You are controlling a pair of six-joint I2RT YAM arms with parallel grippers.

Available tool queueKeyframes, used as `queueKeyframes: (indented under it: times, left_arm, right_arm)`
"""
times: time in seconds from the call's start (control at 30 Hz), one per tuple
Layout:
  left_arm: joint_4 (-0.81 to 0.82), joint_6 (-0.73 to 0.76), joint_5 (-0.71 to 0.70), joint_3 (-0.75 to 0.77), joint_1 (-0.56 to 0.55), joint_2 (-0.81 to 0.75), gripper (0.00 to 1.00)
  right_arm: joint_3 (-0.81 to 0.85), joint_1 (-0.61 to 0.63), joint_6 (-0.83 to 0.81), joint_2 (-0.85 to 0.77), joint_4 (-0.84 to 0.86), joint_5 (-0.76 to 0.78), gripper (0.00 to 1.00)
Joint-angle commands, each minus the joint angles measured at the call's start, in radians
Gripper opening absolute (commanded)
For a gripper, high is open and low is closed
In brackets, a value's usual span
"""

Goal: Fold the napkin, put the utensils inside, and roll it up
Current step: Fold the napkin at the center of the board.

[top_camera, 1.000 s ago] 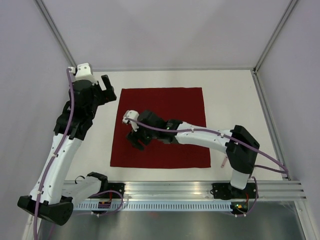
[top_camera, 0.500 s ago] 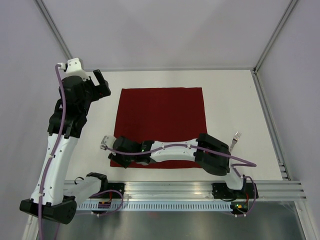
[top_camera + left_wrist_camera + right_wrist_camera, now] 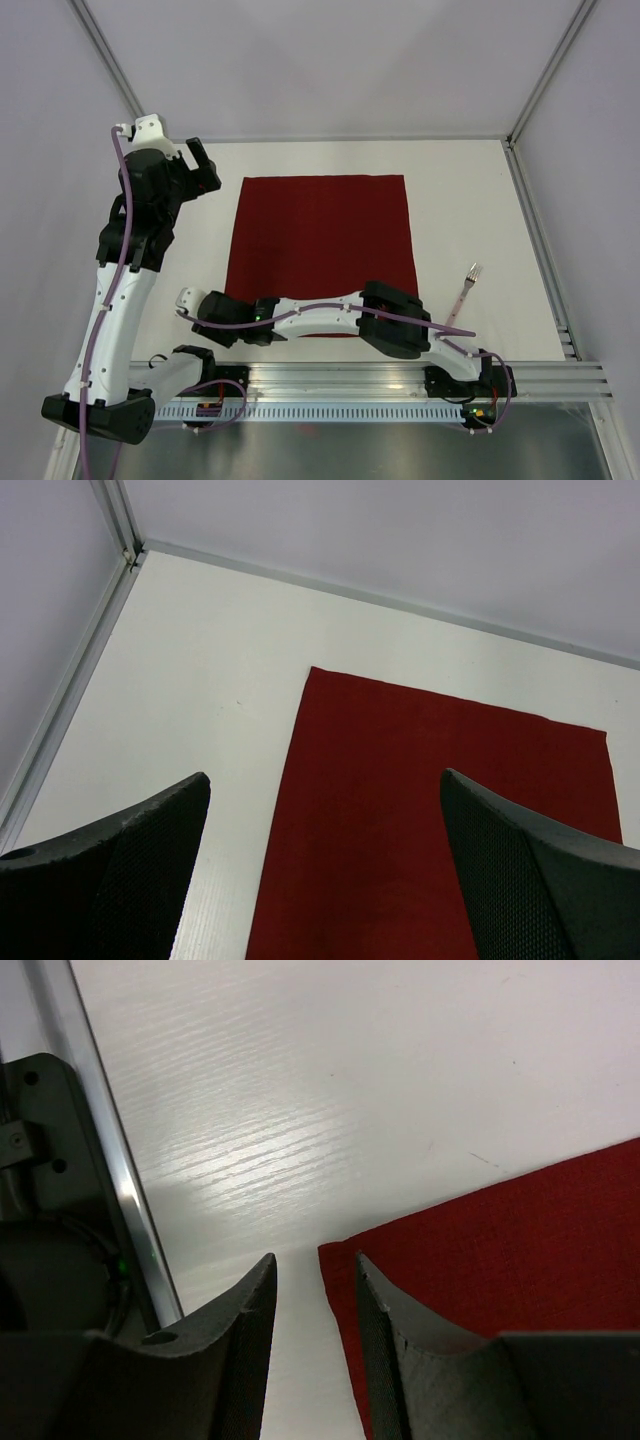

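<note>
The dark red napkin (image 3: 325, 240) lies flat and unfolded on the white table. The fork (image 3: 466, 292) lies on the table to its right, tines pointing away. My right arm reaches across the near edge, and the right gripper (image 3: 240, 337) sits low at the napkin's near-left corner. In the right wrist view its jaws (image 3: 315, 1260) stand a little apart with the napkin (image 3: 520, 1250) corner's edge between them, not pinched. My left gripper (image 3: 205, 170) hovers wide open by the far-left corner. In the left wrist view its jaws (image 3: 325, 780) hold nothing above the napkin (image 3: 430, 810).
An aluminium rail (image 3: 350, 375) runs along the near edge, close beside the right gripper, and shows in the right wrist view as the rail (image 3: 110, 1160). Grey walls and frame posts (image 3: 110, 65) enclose the table (image 3: 470, 200).
My right arm swung from the napkin's middle down to its near-left corner and narrowed its jaws. The fork came further into view at the right. The left arm drew back slightly to the left.
</note>
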Motion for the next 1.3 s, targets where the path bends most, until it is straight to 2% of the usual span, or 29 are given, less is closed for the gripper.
queueKeyframes:
  times: [0.0, 0.43, 0.53, 0.67, 0.77, 0.83, 1.27]
  left_arm:
    - [-0.02, 0.014, 0.011, 0.03, 0.01, 0.0, 1.0]
    - [-0.018, 0.009, 0.019, 0.011, 0.013, 0.013, 1.0]
    - [-0.019, 0.009, 0.019, 0.007, 0.012, 0.007, 1.0]
    - [-0.015, 0.009, 0.02, 0.009, 0.013, 0.003, 1.0]
    - [-0.015, 0.009, 0.023, 0.012, 0.013, 0.0, 1.0]
    - [-0.013, 0.009, 0.023, 0.015, 0.015, -0.005, 1.0]
    - [0.008, 0.001, 0.049, 0.032, 0.015, -0.048, 1.0]
  right_arm:
    - [0.039, 0.007, -0.006, 0.036, -0.019, 0.083, 0.43]
    - [0.037, 0.012, -0.006, 0.087, -0.031, 0.121, 0.43]
    - [0.031, 0.013, -0.012, 0.088, -0.03, 0.125, 0.35]
    - [0.037, 0.012, -0.026, 0.076, -0.034, 0.141, 0.13]
    - [0.056, 0.012, -0.037, 0.056, -0.046, 0.15, 0.03]
    - [0.071, 0.012, -0.042, 0.041, -0.06, 0.153, 0.0]
    - [0.056, -0.039, -0.065, -0.126, -0.117, 0.164, 0.0]
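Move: The napkin's near-left corner lies about 3 cm below the right hand, 1 cm ahead and 1 cm to its right. The napkin's middle is some 23 cm ahead and 24 cm to the right, and the fork about 10 cm ahead and 55 cm to the right, both about 4 cm below. From the left hand that corner is roughly 19 cm back, about level sideways and 34 cm below. The right hand sinks about 3 cm, pinches the napkin's near-left corner and lifts it some 5 cm. ##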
